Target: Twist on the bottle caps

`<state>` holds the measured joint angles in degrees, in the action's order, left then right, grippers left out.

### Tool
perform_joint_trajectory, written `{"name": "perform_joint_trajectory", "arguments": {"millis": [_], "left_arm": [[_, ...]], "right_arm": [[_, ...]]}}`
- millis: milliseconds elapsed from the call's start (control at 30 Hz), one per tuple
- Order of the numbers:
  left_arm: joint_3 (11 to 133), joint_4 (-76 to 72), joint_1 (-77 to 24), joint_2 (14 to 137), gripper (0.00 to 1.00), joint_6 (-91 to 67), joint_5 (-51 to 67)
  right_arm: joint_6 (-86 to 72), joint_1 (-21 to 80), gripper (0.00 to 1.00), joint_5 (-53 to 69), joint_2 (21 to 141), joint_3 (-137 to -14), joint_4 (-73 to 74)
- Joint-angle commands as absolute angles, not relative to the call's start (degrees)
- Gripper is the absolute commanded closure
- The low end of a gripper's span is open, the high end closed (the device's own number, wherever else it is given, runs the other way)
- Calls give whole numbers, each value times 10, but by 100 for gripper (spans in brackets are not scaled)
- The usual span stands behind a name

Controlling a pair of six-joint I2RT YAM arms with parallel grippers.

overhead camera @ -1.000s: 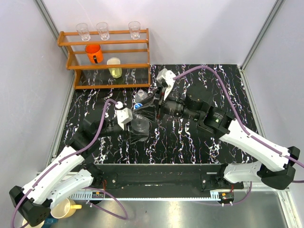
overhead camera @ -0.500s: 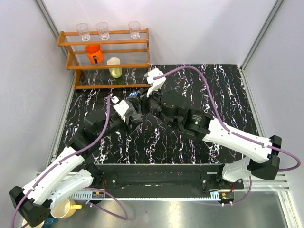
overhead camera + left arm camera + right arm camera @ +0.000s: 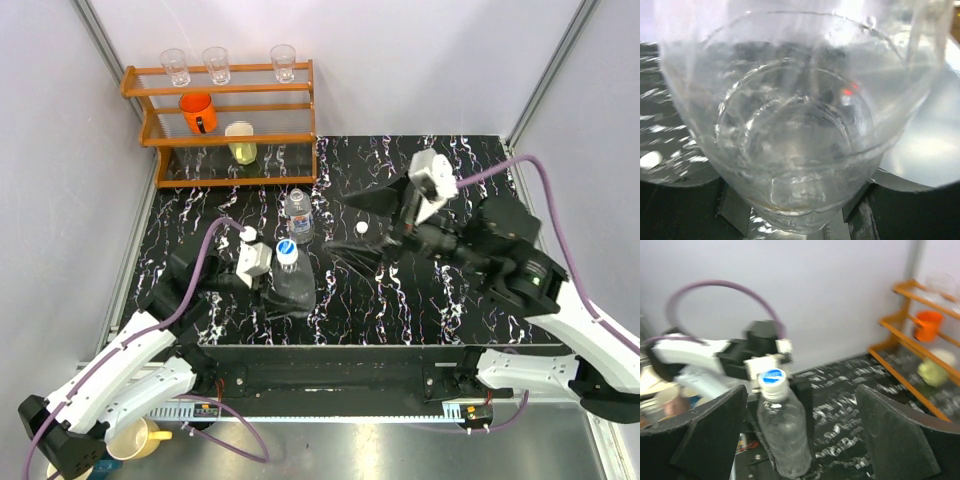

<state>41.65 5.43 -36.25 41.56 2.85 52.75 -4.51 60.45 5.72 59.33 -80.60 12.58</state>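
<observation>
A clear bottle (image 3: 292, 283) is held up over the table's centre-left with a blue-topped white cap (image 3: 287, 252) on its neck. My left gripper (image 3: 272, 282) is shut on its lower body, and that bottle (image 3: 795, 135) fills the left wrist view. In the right wrist view the capped bottle (image 3: 785, 440) and its cap (image 3: 773, 378) are ahead of my right gripper (image 3: 800, 440). That gripper is wide open, its jaws apart from the bottle. My right gripper (image 3: 352, 228) hovers to the bottle's right. A loose white cap (image 3: 362, 228) lies below it. A second bottle (image 3: 298, 215) stands behind, its neck apparently bare.
An orange wooden rack (image 3: 225, 140) at the back left holds three clear glasses, an orange cup (image 3: 197, 112) and a yellow cup (image 3: 240, 143). A yellow mug (image 3: 140, 437) sits below the table's near edge on the left. White walls close the table in.
My right gripper has let go of the cap on the held bottle, opened wide and drawn back to the right. The left gripper has kept its hold while shifting the bottle slightly.
</observation>
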Motion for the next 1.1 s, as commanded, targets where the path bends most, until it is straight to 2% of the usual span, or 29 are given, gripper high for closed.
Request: {"name": "perform_joint_trajectory", "arguments": {"millis": [0,133,333,733,1067], "left_arm": [[430,3,-359,427,64,2,782],[439,11,-359,434,64,-25,847],[447,18,-359,439,64,-37,866],[440,19,-359,434,65,-31,851],[439,20,-359,432,67,-19,822]], "right_arm": [[-36,594,2,317,621,-850,174],[-39,592,4,388,667,-884,179],[-52,592,8,442,717,-908,150],[-105,592,16,485,737,-880,50],[-124,592,29,494,746,-874,40]]}}
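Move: The right hand, open, has the cap on the held bottle about 9 cm to its left, 4 cm back and 5 cm lower. The standing bottle is roughly 15 cm ahead, 8 cm left and 30 cm below; the loose cap lies some 17 cm ahead, 6 cm right, far down on the table. The left hand still grips the bottle, its cap about 14 cm straight above that hand. Right hand sweeps about 11 cm back-left to the cap, fingers narrowing; left swings the bottle back, 30 degrees clockwise. ##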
